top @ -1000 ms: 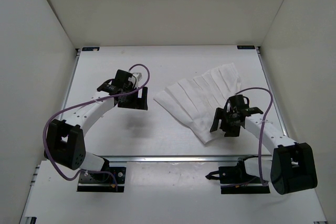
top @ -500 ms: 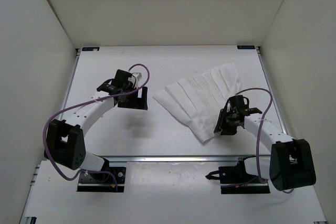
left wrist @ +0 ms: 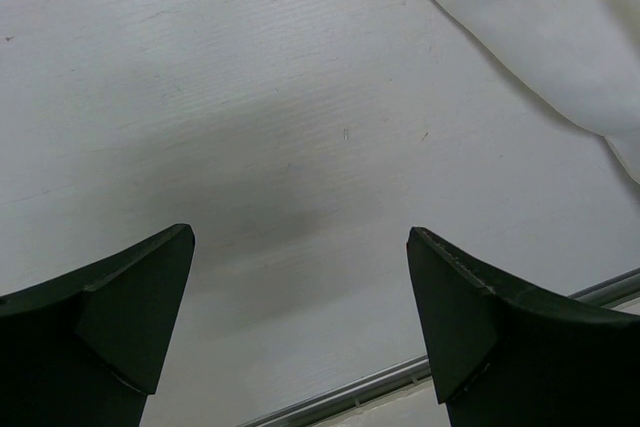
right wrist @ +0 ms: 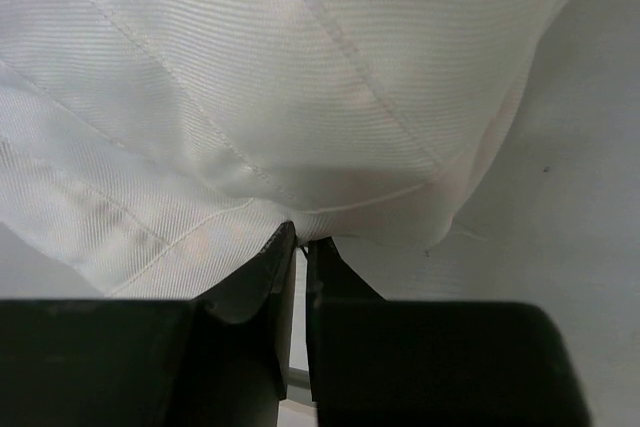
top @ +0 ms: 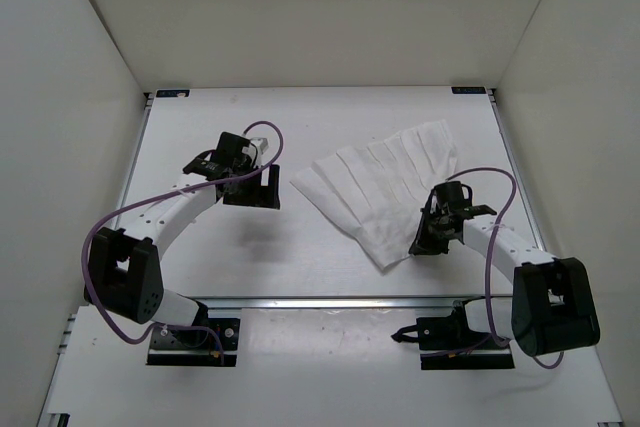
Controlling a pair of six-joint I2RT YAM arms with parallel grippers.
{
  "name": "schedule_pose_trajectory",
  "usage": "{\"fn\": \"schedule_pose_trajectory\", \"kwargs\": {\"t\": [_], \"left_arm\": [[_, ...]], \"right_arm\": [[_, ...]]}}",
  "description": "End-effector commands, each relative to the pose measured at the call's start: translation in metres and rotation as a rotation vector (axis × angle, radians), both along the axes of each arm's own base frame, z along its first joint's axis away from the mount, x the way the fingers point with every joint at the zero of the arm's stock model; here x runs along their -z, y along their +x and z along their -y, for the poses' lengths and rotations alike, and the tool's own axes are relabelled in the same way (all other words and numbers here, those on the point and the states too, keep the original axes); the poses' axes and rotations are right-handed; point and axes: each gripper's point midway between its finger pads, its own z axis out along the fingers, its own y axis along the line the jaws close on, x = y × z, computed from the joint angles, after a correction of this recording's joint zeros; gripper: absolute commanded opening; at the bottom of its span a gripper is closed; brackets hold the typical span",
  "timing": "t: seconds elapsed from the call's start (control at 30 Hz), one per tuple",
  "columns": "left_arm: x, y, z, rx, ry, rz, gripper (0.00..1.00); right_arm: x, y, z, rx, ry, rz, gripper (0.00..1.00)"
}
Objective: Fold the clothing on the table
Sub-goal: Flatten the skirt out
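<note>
The clothing (top: 380, 182), a thin white pleated piece, lies fanned out on the table (top: 190, 127) right of centre. My right gripper (top: 426, 239) sits at its near right edge. In the right wrist view the gripper (right wrist: 302, 237) is shut, with the hem of the clothing (right wrist: 300, 77) pinched between the fingertips. My left gripper (top: 251, 190) hovers left of the garment, apart from it. The left wrist view shows that gripper (left wrist: 300, 237) wide open over bare table (left wrist: 250, 97), with a corner of the clothing (left wrist: 540, 27) at the upper right.
White enclosure walls (top: 90, 57) rise on the left, back and right. An aluminium frame strip (top: 330, 301) runs along the table's near edge, with both arm bases (top: 190, 339) in front of it. Purple cables (top: 268, 137) loop off each arm.
The right gripper's fingers have closed onto the clothing's near edge, and that arm has shifted slightly. The left arm has stayed still and open.
</note>
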Motion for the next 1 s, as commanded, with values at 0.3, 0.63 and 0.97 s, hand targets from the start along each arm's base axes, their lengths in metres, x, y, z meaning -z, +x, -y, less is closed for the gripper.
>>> {"fn": "schedule_pose_trajectory", "kwargs": {"t": [0.3,0.63,0.97], "left_arm": [[-0.009,0.003,0.018,0.022,-0.095,0.023,0.98],[-0.05,0.007,0.089,0.063,-0.573,0.068,0.99],[-0.066,0.017,0.072,0.006,-0.61,0.131,0.98]], "right_arm": [[-0.122,0.091,-0.012,-0.066,0.055,0.331,0.0],[-0.273,0.17,-0.084,-0.289,0.127,0.654,0.0],[-0.427,0.217,-0.157,-0.431,0.257,0.991,0.0]]}}
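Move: My right fingers are already shut on the skirt's near edge, down at the table. The skirt's middle lies roughly 15 cm ahead and 4 cm to the left of them; its left corner is some 18 cm ahead and 23 cm left, its far right corner about 36 cm ahead and 11 cm right. From my open left hand, the skirt's middle is about 24 cm to the right, 6 cm ahead and 9 cm below. Keeping the pinch on the near edge, I sweep my right hand fast up about 35 cm and forward some 20, bearing left as well in the later part, hauling the edge up over the skirt while my fingers swing from pointing down to pointing forward. My left hand, still wide open, shifts about 8 cm right and tilts its fingertips rightward some 30 degrees, then rises a little. ##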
